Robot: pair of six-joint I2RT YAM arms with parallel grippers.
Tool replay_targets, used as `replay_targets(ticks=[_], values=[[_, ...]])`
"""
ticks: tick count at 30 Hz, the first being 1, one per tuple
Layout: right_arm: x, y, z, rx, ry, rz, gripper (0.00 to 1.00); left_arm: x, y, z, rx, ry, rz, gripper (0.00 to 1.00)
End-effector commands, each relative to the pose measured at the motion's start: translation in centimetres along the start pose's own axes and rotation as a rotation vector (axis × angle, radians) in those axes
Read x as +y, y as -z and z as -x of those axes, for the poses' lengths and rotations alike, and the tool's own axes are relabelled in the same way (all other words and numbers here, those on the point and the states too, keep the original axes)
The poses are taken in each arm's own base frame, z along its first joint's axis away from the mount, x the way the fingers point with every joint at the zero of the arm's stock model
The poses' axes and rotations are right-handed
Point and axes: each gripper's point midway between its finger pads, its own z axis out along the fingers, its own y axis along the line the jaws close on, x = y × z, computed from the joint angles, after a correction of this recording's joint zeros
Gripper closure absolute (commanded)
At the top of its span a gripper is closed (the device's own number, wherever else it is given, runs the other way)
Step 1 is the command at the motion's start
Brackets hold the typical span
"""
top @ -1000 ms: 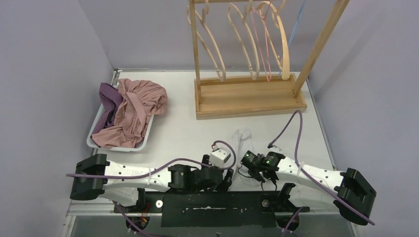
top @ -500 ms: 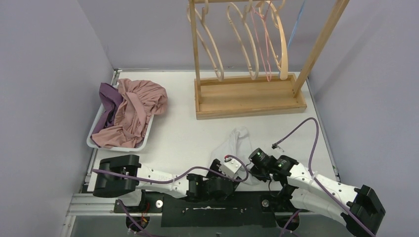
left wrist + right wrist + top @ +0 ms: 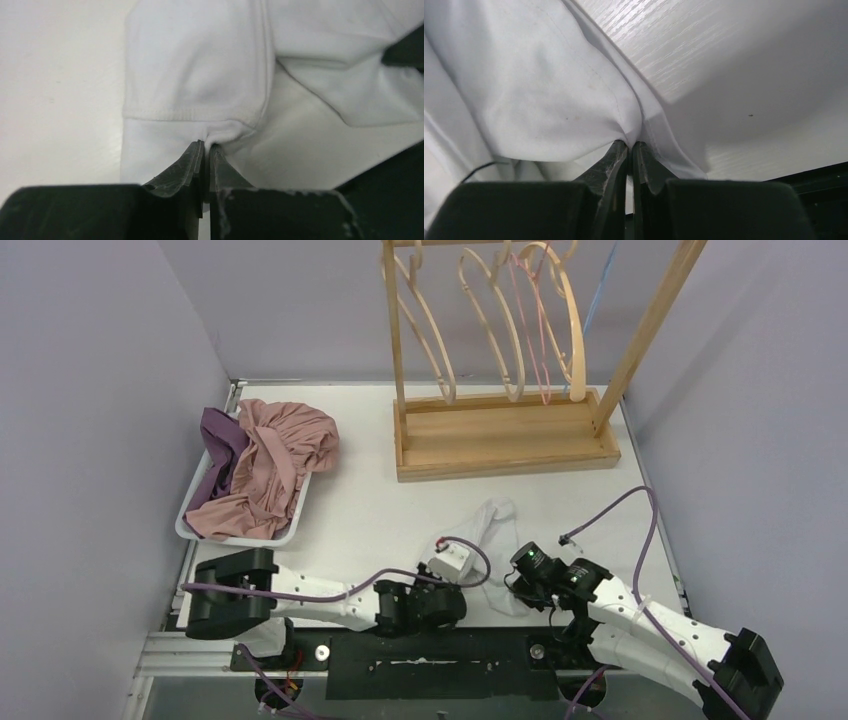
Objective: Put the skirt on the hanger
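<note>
The white skirt [image 3: 492, 523] lies crumpled on the table near the front centre, between my two grippers. In the left wrist view my left gripper [image 3: 206, 145] is shut, pinching a small fold just below the skirt's [image 3: 200, 65] stitched hem. My right gripper [image 3: 630, 144] is also shut on a bunched fold of the skirt [image 3: 534, 90], which spreads out beyond its fingertips. From above, the left gripper [image 3: 468, 583] and the right gripper [image 3: 510, 585] sit close together at the cloth's near edge. Wooden hangers [image 3: 430, 330] hang on the rack at the back.
The wooden rack's base [image 3: 505, 435] stands at the back centre, with a slanted post [image 3: 645, 335] on its right. A grey tray [image 3: 185, 522] at the left holds pink and purple clothes [image 3: 265, 460]. Purple walls close in both sides.
My left gripper, open before, has closed on the skirt's edge after the left arm reached to the right. The right arm has shifted right, keeping hold of the cloth.
</note>
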Motion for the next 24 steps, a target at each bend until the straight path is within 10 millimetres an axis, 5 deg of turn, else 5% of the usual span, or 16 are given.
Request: replay_targets(ticks=[1,15,19,24], values=[[-0.4,0.6,1.8,-0.077,-0.007,-0.033,1.0,4.8,0.5,3.4,-0.04,0.164,0.051,1.0],[1.1,2.6,3.3,-0.104,0.139,-0.037,1.0,20.9,2.1,12.5,-0.071,0.579,0.025,1.0],[2.2,3.1,3.7,-0.11,0.183,-0.046,1.0,24.7,0.7,11.0,0.043,0.649,0.115,0.68],[3.7,3.1,4.5,-0.132,0.227,-0.067,0.99,25.0,1.1,9.2,0.144,0.736,0.128,0.52]])
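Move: The white skirt is pinched by both hands near its close-in edge; its middle lies about 7 cm ahead and 4 cm right of the left hand. The bare table it is drawn to is some 15 cm ahead, 18 cm left and 4 cm below that hand; the rack's base is about 31 cm ahead and 10 cm right, the laundry basket roughly 22 cm ahead and 41 cm left. From the right hand that bare spot is about 16 cm ahead and 29 cm left. The skirt's pinched left part is swept left, forward and upwards by the left hand towards the bare table between basket and rack, about 20 cm each way left and forward, rising some 10 cm while turning 30 degrees counter-clockwise. Near the end its fingers open and let go, the hand travelling on and sinking slightly. The right hand keeps its pinch, lifting about 4 cm and easing forward. ##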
